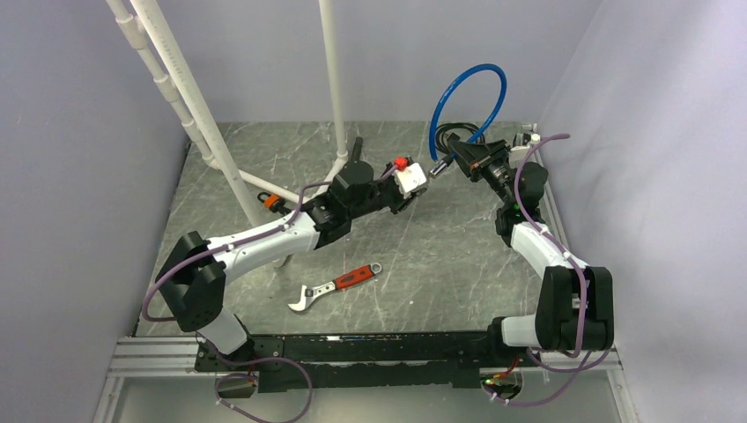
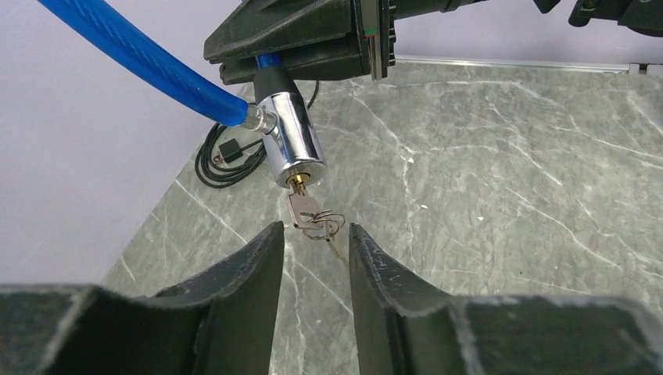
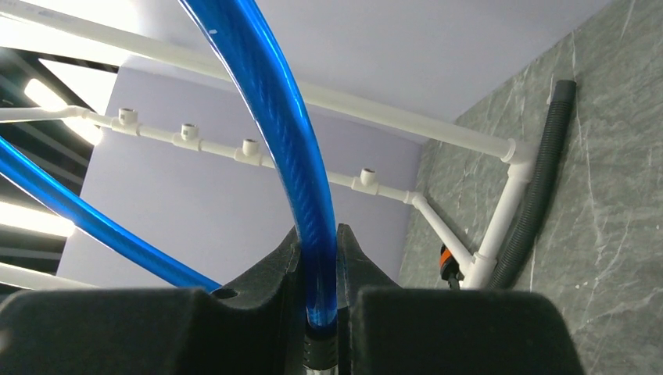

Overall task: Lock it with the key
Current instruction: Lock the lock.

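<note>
The blue cable lock (image 1: 471, 92) loops up above the back of the table. Its chrome lock cylinder (image 2: 293, 141) hangs in the air, and the key (image 2: 301, 207) sits in its keyhole with a wire ring (image 2: 327, 227) dangling from it. My left gripper (image 2: 315, 234) is open, its fingertips (image 2: 262, 250) on either side of the ring and just short of the key, touching nothing. My right gripper (image 3: 319, 242) is shut on the blue cable (image 3: 297, 156) right above the cylinder. From above, the left gripper (image 1: 419, 189) faces the cylinder (image 1: 436, 167), which the right gripper (image 1: 456, 159) holds up.
A red-handled wrench (image 1: 335, 285) lies on the marble table (image 1: 423, 264) near the front. A white pipe frame (image 1: 203, 115) with an orange clamp (image 1: 273, 201) stands at the back left. A black corrugated hose (image 3: 539, 180) and a thin black cable coil (image 2: 223, 156) lie by the back wall.
</note>
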Robot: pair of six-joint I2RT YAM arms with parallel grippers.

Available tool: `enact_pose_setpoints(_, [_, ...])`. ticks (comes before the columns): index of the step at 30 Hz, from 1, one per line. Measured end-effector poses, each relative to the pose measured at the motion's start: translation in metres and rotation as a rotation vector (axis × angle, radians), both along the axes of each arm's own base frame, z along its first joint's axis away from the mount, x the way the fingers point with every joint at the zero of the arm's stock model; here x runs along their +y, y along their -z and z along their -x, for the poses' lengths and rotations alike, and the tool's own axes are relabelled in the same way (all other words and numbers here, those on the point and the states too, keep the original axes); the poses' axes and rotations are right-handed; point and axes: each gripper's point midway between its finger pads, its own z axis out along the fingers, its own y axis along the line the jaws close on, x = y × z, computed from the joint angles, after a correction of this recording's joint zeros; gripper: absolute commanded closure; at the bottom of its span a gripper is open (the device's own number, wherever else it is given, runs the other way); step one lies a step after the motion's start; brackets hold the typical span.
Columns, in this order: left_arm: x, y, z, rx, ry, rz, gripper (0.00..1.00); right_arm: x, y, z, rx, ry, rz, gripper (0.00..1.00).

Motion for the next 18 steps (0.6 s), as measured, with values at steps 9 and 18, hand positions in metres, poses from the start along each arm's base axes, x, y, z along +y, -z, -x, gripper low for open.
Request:
enact_pose_setpoints(9, [-0.0036,-0.0029,0.0006,-0.019,-0.022,0.008,0.77,0.0025,-0.006,0.0039,-0.011,-0.007,-0.005,1.0])
enact_pose_setpoints(18, [-0.0075,-0.0008,-0.001,-0.089,-0.036,-0.029,0.97,0.0049,-0.0052,0.0028,-0.002,0.003,-0.01,1.0])
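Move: The key, already in the keyhole, has its head just past the left fingertips, about 1 cm ahead and 2 cm to the right, at nearly the same height. The lock's chrome barrel lies roughly 4 cm ahead and 5 cm right; the blue hose's end joins its side about 5 cm ahead, 3 cm right. From the right hand, which grips by the lock's black collar, the key is some 6 cm back, 6 cm left and 3 cm lower. The key's head is taken between the left fingertips: they close from nearly half open to almost shut, pinching it, while the hand eases under 1 cm to the right, towards the lock, and rolls about 5 degrees, clockwise looking along the fingers. The right hand keeps its grip by the collar and holds the lock up to the key, shifting barely half a centimetre. ##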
